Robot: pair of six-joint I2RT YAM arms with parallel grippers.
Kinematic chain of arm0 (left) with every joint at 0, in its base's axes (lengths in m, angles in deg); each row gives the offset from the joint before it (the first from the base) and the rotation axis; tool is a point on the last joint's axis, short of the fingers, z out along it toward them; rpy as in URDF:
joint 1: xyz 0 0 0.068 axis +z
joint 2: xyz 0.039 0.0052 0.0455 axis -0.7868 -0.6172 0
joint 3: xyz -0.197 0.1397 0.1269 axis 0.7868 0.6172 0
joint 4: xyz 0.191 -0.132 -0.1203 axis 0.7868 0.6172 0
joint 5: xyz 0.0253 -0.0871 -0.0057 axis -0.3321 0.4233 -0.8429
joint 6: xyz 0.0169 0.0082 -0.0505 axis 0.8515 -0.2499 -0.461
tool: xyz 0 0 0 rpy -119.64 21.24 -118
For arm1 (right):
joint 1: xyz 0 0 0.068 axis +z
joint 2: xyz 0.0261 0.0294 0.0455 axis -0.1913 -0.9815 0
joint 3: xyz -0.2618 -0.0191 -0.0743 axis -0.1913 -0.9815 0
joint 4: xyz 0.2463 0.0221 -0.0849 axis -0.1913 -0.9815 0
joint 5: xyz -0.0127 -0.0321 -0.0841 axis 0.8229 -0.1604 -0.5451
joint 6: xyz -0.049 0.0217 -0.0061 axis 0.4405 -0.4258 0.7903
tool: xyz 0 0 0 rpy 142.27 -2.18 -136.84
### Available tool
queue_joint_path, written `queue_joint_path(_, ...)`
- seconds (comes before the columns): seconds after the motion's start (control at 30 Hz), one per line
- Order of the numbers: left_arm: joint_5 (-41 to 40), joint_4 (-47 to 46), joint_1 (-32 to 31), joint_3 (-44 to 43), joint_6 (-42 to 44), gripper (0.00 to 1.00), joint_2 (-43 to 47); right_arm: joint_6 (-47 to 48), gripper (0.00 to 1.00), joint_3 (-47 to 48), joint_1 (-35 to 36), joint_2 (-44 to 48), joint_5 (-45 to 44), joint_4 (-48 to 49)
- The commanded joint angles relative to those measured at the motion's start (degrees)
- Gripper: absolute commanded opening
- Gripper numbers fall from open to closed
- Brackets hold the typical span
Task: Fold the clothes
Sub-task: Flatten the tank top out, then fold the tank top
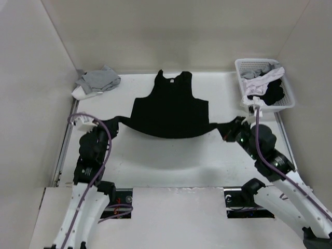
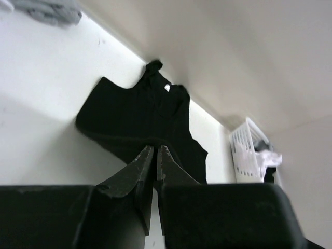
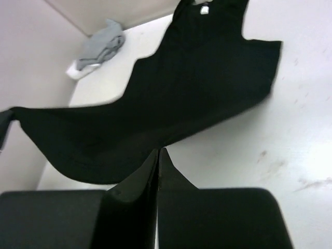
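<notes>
The clothes, one plain black tank top (image 1: pixel 168 111), lie on the white table with the collar at the far side. The near hem is pulled out sideways into two stretched corners and hangs a little above the table, casting a shadow. My left gripper (image 1: pixel 111 124) is shut on the left corner, and my right gripper (image 1: pixel 226 128) is shut on the right corner. In the left wrist view the fingers (image 2: pixel 155 148) pinch black fabric of the shirt (image 2: pixel 135 114). The right wrist view has the closed tips (image 3: pixel 159 150) meeting the shirt's edge (image 3: pixel 181 88).
A light grey and white garment (image 1: pixel 96 82) lies crumpled in the far left corner. A white plastic basket (image 1: pixel 238 72) with black and white garments stands at the far right. Walls enclose the table on three sides.
</notes>
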Motion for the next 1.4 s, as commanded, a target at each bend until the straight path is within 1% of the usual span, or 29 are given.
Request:
queue_joint_path(0.0, 0.96, 12.88, -1.17, 5.86, -1.38, 0.04, 10.79, -9.43, 0.0, -10.26, 4.2, 6.98, -1.87, -3.95)
queue_joint_path(0.1, 0.88, 24.4, -1.35, 7.1, -2.61, 0.04, 19.32, -18.65, 0.0, -18.62, 11.13, 15.06, -2.21, -9.4)
queue_joint_path(0.17, 0.7, 30.12, -2.04, 6.05, -3.66, 0.04, 23.2, -24.37, 0.0, -21.53, 16.4, 19.81, -4.05, -12.91)
queue_joint_path(0.23, -0.78, 34.43, -4.5, 4.65, -6.55, 0.04, 25.93, -29.65, 0.0, -22.42, 23.25, 22.82, -7.29, -17.39)
queue_joint_path(0.3, -3.68, 38.13, -5.47, 2.89, -7.62, 0.04, 26.73, -34.13, 0.0, -21.73, 30.37, 23.09, -12.48, -21.44)
queue_joint_path(0.37, -5.09, 39.02, -5.65, 1.75, -7.62, 0.03, 25.42, -36.69, 0.0, -19.8, 36.35, 20.65, -18.71, -23.3)
queue_joint_path(0.4, -5.45, 38.41, -5.65, 1.22, -7.53, 0.03, 24.2, -37.05, 0.0, -18.22, 38.29, 18.63, -21.53, -23.57)
queue_joint_path(0.47, -5.36, 34.56, -5.57, 0.77, -7.36, 0.03, 21.39, -35.92, 0.0, -14.71, 39.98, 14.24, -25.05, -23.57)
queue_joint_path(0.53, -5.54, 28.42, -5.48, 0.25, -7.45, 0.03, 16.74, -31.89, 0.0, -10.75, 37.45, 9.32, -26.82, -22.0)
queue_joint_path(0.6, -5.89, 20.96, -5.39, -0.98, -6.92, 0.03, 10.51, -24.0, 0.0, -8.46, 30.79, 4.75, -26.13, -16.48)
queue_joint_path(0.7, -7.29, 8.13, -4.69, -3.61, -6.13, 0.03, -2.4, -13.62, 0.0, -6.26, 16.3, -1.59, -16.75, -6.2)
queue_joint_path(0.73, -7.99, 3.82, -4.34, -4.75, -5.78, 0.03, -7.32, -11.06, 0.0, -5.47, 9.81, -4.3, -12.72, -2.25)
queue_joint_path(0.83, -9.4, -7.09, -4.16, -9.05, -5.08, 0.03, -21.56, -7.97, 0.0, -2.31, -4.97, -14.31, -1.28, 7.6)
queue_joint_path(0.9, -9.76, -12.37, -3.72, -13.53, -5.42, 0.03, -30.97, -7.09, 0.0, 1.55, -10.97, -21.69, 2.08, 12.62)
queue_joint_path(1.0, -10.37, -17.92, -3.28, -22.22, -4.9, 0.03, -43.8, -5.77, 0.0, 9.19, -14.77, -32.16, 3.05, 15.97)
queue_joint_path(1.1, -10.37, -20.12, -2.67, -32.76, -3.76, 0.03, -55.67, -4.89, 0.0, 18.41, -17.66, -42.44, 4.36, 18.26)
queue_joint_path(1.17, -10.63, -20.05, -1.88, -40.32, -2.97, 0.03, -63.32, -4.62, 0.0, 24.56, -18.72, -48.77, 5.43, 19.14)
queue_joint_path(1.33, -10.64, -18.29, -0.03, -57.03, -2.79, 0.03, -79.41, -4.44, 0.0, 45.91, -21.54, -67.92, 7.27, 17.48)
queue_joint_path(1.37, -10.29, -17.68, 0.32, -60.63, -2.87, 0.04, -82.75, -4.62, 0.01, 49.96, -21.89, -71.7, 7.19, 17.13)
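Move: Both hands still pinch the tank top's hem corners, some 25 cm above the table, with its straps lying near the far edge. The neckline they carry the hem towards is about 43 cm ahead of the left hand and 27 cm to its right; from the right hand, 46 cm ahead and 23 cm left. A grey cloth pile lies some 42 cm ahead of the left hand and 10 cm left; the laundry basket is about 43 cm ahead of the right hand and 34 cm right. Keeping their pinch on the hem corners, both hands first draw back and sink, the left about 9 cm each way, the right some 15 cm, fingers tipping down. Then both sweep 40–45 cm forward towards the neckline, rising slightly, fingers partly levelling; the right hand swings clockwise as it goes. ##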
